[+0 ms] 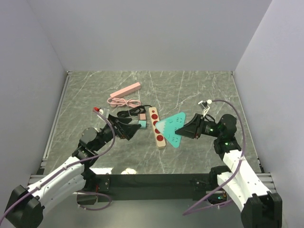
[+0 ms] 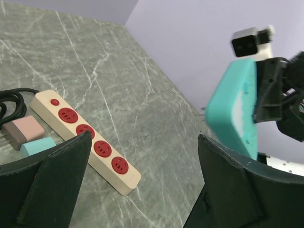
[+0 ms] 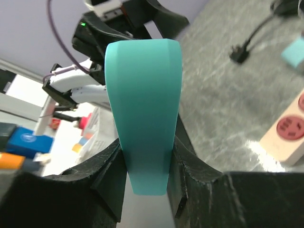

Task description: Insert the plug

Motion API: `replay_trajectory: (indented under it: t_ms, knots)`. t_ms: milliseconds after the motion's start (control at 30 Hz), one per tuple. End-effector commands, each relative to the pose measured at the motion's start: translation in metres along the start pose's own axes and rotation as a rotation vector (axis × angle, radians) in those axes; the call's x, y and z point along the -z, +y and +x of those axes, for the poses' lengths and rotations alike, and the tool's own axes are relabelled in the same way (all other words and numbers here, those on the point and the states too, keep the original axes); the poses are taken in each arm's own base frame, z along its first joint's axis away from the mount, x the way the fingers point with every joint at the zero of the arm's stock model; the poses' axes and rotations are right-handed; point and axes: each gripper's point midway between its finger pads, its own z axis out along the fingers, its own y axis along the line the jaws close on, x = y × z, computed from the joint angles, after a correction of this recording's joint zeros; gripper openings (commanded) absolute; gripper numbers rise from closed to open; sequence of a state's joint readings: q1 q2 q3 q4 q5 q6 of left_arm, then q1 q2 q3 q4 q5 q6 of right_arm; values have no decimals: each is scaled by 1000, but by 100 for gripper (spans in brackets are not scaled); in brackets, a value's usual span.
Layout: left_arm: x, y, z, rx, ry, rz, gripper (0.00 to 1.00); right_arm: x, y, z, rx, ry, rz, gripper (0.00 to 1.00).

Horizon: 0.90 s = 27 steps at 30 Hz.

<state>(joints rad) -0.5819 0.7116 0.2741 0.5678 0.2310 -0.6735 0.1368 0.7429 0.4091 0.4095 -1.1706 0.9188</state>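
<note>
My right gripper is shut on a teal power strip, holding it edge-on above the table; the left wrist view shows the teal strip raised at the right. A black plug lies on the marble, its cable coiled left of a beige strip with red sockets. My left gripper stands wide open just left of the beige strip, with nothing between its fingers.
A small pink block and a small teal block sit beside the beige strip's cable end. A pink power strip with its pink cord lies further back. Grey walls enclose the table on three sides.
</note>
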Motion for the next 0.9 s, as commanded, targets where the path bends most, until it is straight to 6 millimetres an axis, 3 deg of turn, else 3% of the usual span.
replay_trajectory:
  t_ms: [0,167,433,600,700,867]
  knots:
    - [0,-14,-2,-22,8,75,99,1,-8,12,-85,69,-18,0]
    - [3,-12,1,-53,24,70,99,1,1,11,-115,60,-67,0]
    - [1,-11,17,-45,65,107,99,-1,-29,27,-294,80,-19,0]
    - [-4,5,24,-68,82,50,99,-2,-36,22,-213,75,44,0]
    - [-11,19,34,-60,112,6,99,-1,-45,27,-258,80,82,0]
    - [-19,16,48,-17,151,65,99,0,-63,38,-298,72,117,0]
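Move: Some 13 cm ahead of the open left hand, 3 cm to its right and about 20 cm below lies the teal plug. The pink plug stands some 5 cm beyond the teal one, and the wooden power strip's middle is about 12 cm right and 11 cm ahead of the left hand, at a similar depth. From the right hand, which already grips the teal triangular strip, the teal plug is roughly 15 cm ahead, 18 cm left and 22 cm below. Sinking about 7 cm towards the teal plug, mostly in the second half after a slight draw back, the empty left hand also eases some 2 cm right and tips its fingers down roughly 10 degrees, still wide open. The right hand keeps its grip on the teal triangular strip, lowering it about 7 cm and rolling it some 20 degrees, forward side down. ##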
